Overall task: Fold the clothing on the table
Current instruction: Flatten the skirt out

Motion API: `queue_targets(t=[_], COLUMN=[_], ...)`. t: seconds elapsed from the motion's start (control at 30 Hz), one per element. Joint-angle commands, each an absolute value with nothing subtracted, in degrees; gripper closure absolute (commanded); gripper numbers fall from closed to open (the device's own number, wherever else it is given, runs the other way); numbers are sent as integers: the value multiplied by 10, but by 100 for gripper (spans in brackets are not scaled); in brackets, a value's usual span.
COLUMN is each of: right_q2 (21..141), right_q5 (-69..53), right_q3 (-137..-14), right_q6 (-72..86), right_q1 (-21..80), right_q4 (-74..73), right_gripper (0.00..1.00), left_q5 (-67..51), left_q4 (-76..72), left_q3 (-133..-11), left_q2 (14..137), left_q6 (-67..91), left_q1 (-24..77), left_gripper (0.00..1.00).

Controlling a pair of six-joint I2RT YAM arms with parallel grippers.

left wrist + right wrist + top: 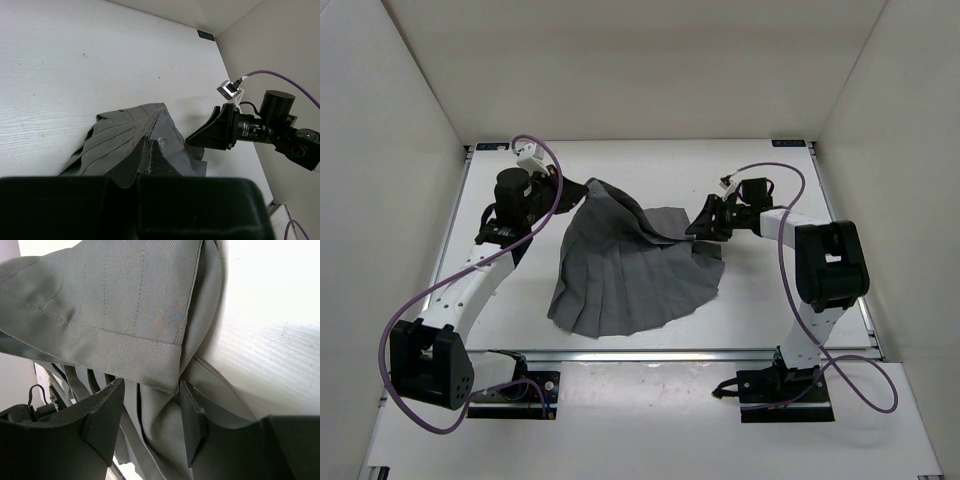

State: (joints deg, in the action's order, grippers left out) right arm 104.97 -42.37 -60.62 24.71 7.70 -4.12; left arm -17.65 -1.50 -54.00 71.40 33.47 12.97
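The clothing (635,268), a dark grey pleated skirt, lies fanned out on the white table (770,300) between the two arms. Its back left corner is lifted off the surface, with my left gripper (574,194) shut on it. In the left wrist view the two fingertips (156,150) are pressed together on a raised fold of the skirt (120,145). My right gripper (697,227) is at the skirt's right edge. Its jaws (150,407) stand open in the right wrist view, with a stitched hem corner of the skirt (125,320) hanging loose between the fingers (102,417).
Thin metal rails run along the table's edges (650,352), and white walls enclose it on three sides. Purple cables (545,150) loop from both wrists. In the left wrist view the right arm's black wrist (250,127) sits just right of the skirt.
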Motion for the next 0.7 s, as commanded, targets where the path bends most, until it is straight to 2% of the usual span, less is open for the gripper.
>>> queue_targets(t=[0.0,0.07,0.13,0.23,0.37,0.4,0.43,0.67], right_q2=[1063,1071,1076,1075,1075,1074,1075,1079], right_q5=[-440,-453,-456,-470,-482,-486,-482,-487], right_q3=[-606,-614,-619,-616,-615,-616,-616,-626], right_q6=[253,254,253,260,269,266,268,265], right_q1=[79,81,86,86,83,83,83,81], right_q4=[-13,-16,-17,-4,13,17,19,16], right_gripper=[55,55,64,71,73,83,88,85], left_q5=[-189,-190,-190,-190,-189,-190,-192,-192], left_q4=[-30,-33,-33,-32,-34,-34,-35,-37], left_q3=[-541,-538,-539,-538,-533,-536,-534,-534], left_q2=[693,694,692,693,694,695,695,695], left_q6=[337,338,337,333,338,338,335,338], left_q1=[128,123,127,126,126,127,126,127], left_gripper=[100,100,100,100,100,100,100,100])
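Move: The skirt's stitched corner hangs almost between the right hand's open fingertips, about 2 cm to the left, 1 cm back and 2 cm below the hand point. The grey back flap lies roughly 5 cm ahead and 5 cm left of that hand; the loose right-hand edge lies some 4 cm back and 4 cm right, both about 4 cm lower. From the left hand, which holds the raised far corner, the stitched corner is about 22 cm right and 1 cm back, some 19 cm down. Pinches the skirt's stitched corner between the right fingertips, which close from nearly half open to nearly shut. The right hand eases a good 1 cm left towards and onto the corner, first dipping about 1 cm, then rising a little, and rolls by some 5 degrees. The left hand stays still and keeps its grip on the raised far corner. ##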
